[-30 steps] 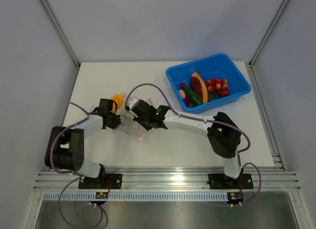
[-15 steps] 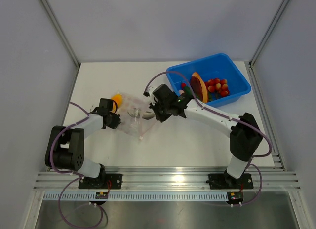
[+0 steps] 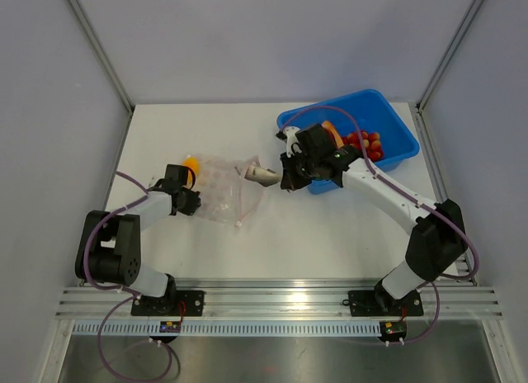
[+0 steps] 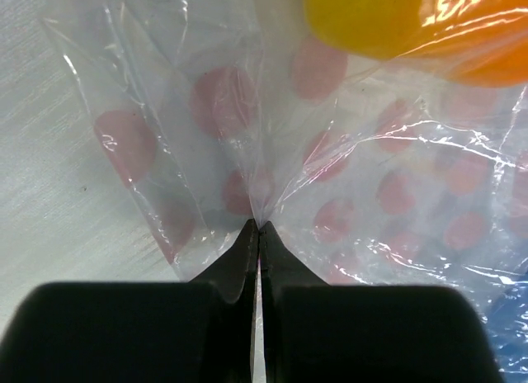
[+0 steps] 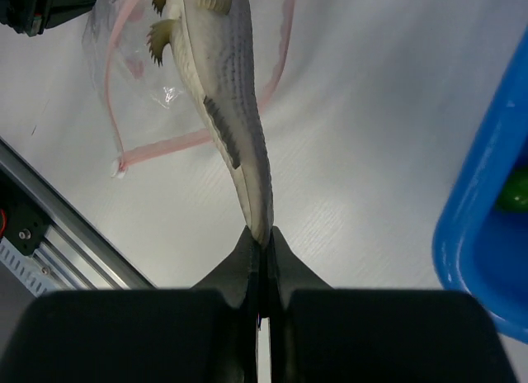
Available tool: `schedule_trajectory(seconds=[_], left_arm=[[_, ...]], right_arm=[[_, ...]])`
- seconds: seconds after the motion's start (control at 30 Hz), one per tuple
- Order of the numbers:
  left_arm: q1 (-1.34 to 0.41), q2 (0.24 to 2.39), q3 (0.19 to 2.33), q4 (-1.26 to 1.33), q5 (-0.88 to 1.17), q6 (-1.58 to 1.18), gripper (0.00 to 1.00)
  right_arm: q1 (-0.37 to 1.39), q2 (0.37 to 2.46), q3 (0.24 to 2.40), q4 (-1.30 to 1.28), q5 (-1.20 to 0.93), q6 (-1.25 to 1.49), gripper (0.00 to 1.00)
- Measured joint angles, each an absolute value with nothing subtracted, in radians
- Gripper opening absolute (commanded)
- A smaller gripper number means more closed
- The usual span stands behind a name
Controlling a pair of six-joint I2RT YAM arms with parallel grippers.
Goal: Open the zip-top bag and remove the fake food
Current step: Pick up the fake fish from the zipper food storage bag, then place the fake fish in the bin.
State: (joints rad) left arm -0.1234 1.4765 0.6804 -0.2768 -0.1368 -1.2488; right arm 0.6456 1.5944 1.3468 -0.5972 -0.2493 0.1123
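The clear zip-top bag point(image 3: 224, 191) lies crinkled on the white table, its pink zip strip point(image 5: 162, 143) hanging open in a loop. My left gripper point(image 3: 195, 205) is shut on the bag's left edge, with the thin film pinched between the jaws point(image 4: 258, 227). A yellow-orange fruit point(image 4: 375, 16) is still inside the bag at its far left point(image 3: 192, 165). My right gripper point(image 3: 281, 178) is shut on the tail of a grey fish point(image 5: 221, 86), whose front end is still in the bag's open mouth. The fish point(image 3: 261, 175) points back toward the bag.
A blue bin point(image 3: 394, 127) stands at the back right with red tomatoes point(image 3: 364, 144) and an orange-brown wedge point(image 3: 332, 136) in it. Its wall point(image 5: 487, 226) shows at the right of the right wrist view. An aluminium rail point(image 3: 272, 294) runs along the near edge.
My right gripper has drawn the grey fish partly out of the bag and carried it right toward the blue bin. The bag has spread out flatter. The left gripper has stayed put.
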Motion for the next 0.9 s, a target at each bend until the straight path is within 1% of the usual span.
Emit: schedule_trajectory(seconds=[0.33, 0.6, 0.9], left_arm=[[-0.117, 1.477, 0.680, -0.278, -0.138, -1.250, 0.00], [-0.116, 1.477, 0.680, -0.279, -0.137, -1.250, 0.00], [-0.116, 1.477, 0.680, -0.278, -0.134, -1.250, 0.00]], right_arm=[[0.559, 1.429, 1.271, -0.575, -0.218, 0.148, 0.00], [0.502, 1.286, 1.161, -0.460, -0.042, 0.198, 0.00], [0.395, 1.290, 1.125, -0.360, 0.075, 0.245, 0.00]])
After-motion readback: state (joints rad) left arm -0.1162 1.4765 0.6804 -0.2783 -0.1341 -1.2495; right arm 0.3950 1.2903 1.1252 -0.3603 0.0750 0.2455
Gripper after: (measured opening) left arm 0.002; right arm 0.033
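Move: The blue bin I'm taking the fish to has its middle some 22 cm ahead of my right hand, 22 cm to its right and about 11 cm below. Inside it, the cucumber lies roughly 17 cm ahead and 13 cm right, and the lychees 23 cm ahead and 29 cm right, both about 14 cm below. The open bag is 7 cm ahead, 17 cm left and 15 cm below. From my left hand, the bin is about 21 cm ahead and 48 cm right. Still pinching the fish by its tail, I carry it away from the bag to the blue bin: about 14 cm to the right, climbing some 6 cm over the first two thirds, then pressing forward in the later part, 7 cm in all. My right wrist turns about 35 degrees clockwise and tips the fingers up, while my left hand keeps its pinch on the bag. ##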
